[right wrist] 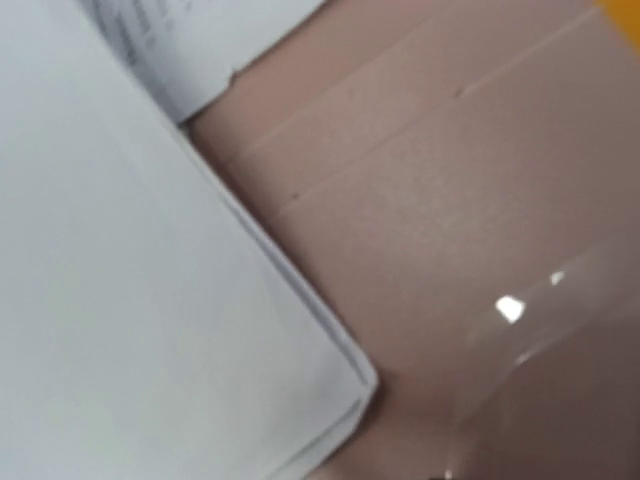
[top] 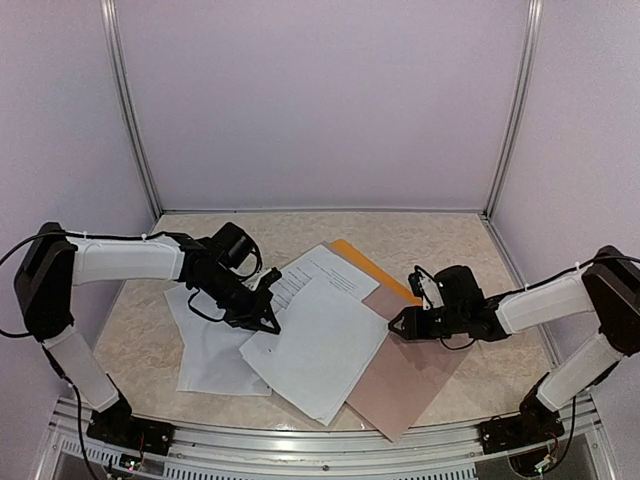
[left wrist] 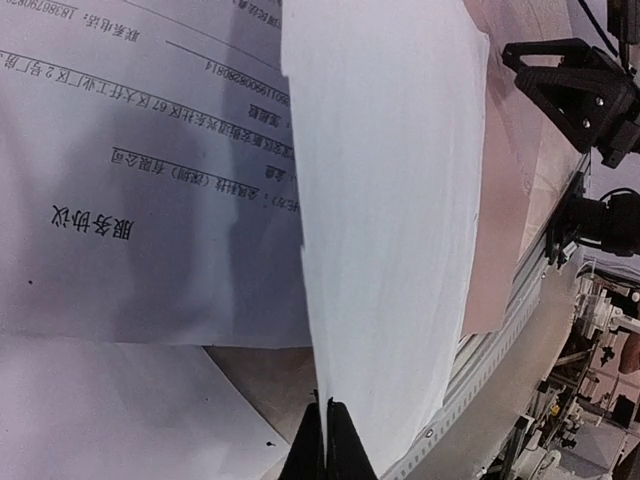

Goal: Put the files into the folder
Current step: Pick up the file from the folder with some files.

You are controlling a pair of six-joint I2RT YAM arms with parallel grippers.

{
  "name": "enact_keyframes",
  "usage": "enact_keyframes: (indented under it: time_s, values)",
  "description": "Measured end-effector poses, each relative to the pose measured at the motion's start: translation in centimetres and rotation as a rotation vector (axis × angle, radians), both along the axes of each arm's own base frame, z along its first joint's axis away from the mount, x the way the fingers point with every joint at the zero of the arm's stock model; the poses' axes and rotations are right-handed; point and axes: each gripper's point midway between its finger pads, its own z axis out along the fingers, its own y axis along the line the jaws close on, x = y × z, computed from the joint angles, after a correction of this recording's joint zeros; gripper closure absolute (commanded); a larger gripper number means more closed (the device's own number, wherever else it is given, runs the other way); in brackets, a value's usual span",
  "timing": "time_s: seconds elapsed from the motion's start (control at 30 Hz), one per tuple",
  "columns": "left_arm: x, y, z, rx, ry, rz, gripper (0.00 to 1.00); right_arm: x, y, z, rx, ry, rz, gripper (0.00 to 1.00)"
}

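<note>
Several white files lie spread over the table: a printed sheet [top: 325,270], a blank-side sheet [top: 318,345] on top, and more [top: 212,350] to the left. Much of the pinkish-brown folder [top: 372,265], with an orange strip along its back edge, shows from under them at the right. My left gripper [top: 268,320] is shut on the left edge of the top sheet. In the left wrist view its black fingertips [left wrist: 330,410] pinch that sheet [left wrist: 390,200], which stands up from them. My right gripper [top: 398,326] is low at the right edge of the papers, fingers hidden in its own view. That view shows a corner of stacked files [right wrist: 150,300].
The pinkish-brown folder lies under the right side of the papers and reaches toward the front rail [top: 300,440]. It fills most of the right wrist view. Pale walls enclose the table on three sides.
</note>
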Motion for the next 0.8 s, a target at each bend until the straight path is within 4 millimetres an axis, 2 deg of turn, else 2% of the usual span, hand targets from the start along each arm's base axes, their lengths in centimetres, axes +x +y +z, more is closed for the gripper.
enact_keyframes:
  time_s: [0.13,0.3,0.43,0.57,0.8]
  values:
    - [-1.2,-0.8,1.5,0.026,-0.032,-0.038,1.0,0.7,-0.7,1.7,-0.056,-0.051,-0.01,0.52]
    - [-2.9,-0.8,1.9,0.083,-0.028,-0.074,1.0,1.2,-1.9,3.5,-0.136,-0.102,-0.029,0.5]
    - [-3.6,-0.5,2.0,0.127,-0.02,-0.087,1.0,1.1,-3.2,3.1,-0.228,-0.084,-0.038,0.42]
    - [-3.6,-0.6,2.7,0.154,-0.035,-0.094,1.0,0.8,-4.4,2.5,-0.32,-0.061,-0.037,0.27]
    - [-3.3,-1.0,2.7,0.178,-0.042,-0.112,1.0,0.6,-4.9,0.9,-0.456,-0.018,0.021,0.27]
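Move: My left hand already pinches the raised left edge of the white file; the file's middle lies about 9 cm to its right, 3 cm back and 5 cm below. The printed sheet is some 10 cm to the right of this hand and 15 cm ahead. From my right hand, the file's middle is some 16 cm left and 6 cm back, slightly below, and the orange folder about 14 cm ahead and 3 cm left. Keeping the file's edge pinched, my left hand rises further and draws back towards my base, about 3 cm each way, tilting a little. Meanwhile my right hand leaves the file's right corner: it lifts, shifts about 5 cm right over the pink folder and sinks again, rolling some 25 degrees so the fingers point more steeply down as they open wider. ##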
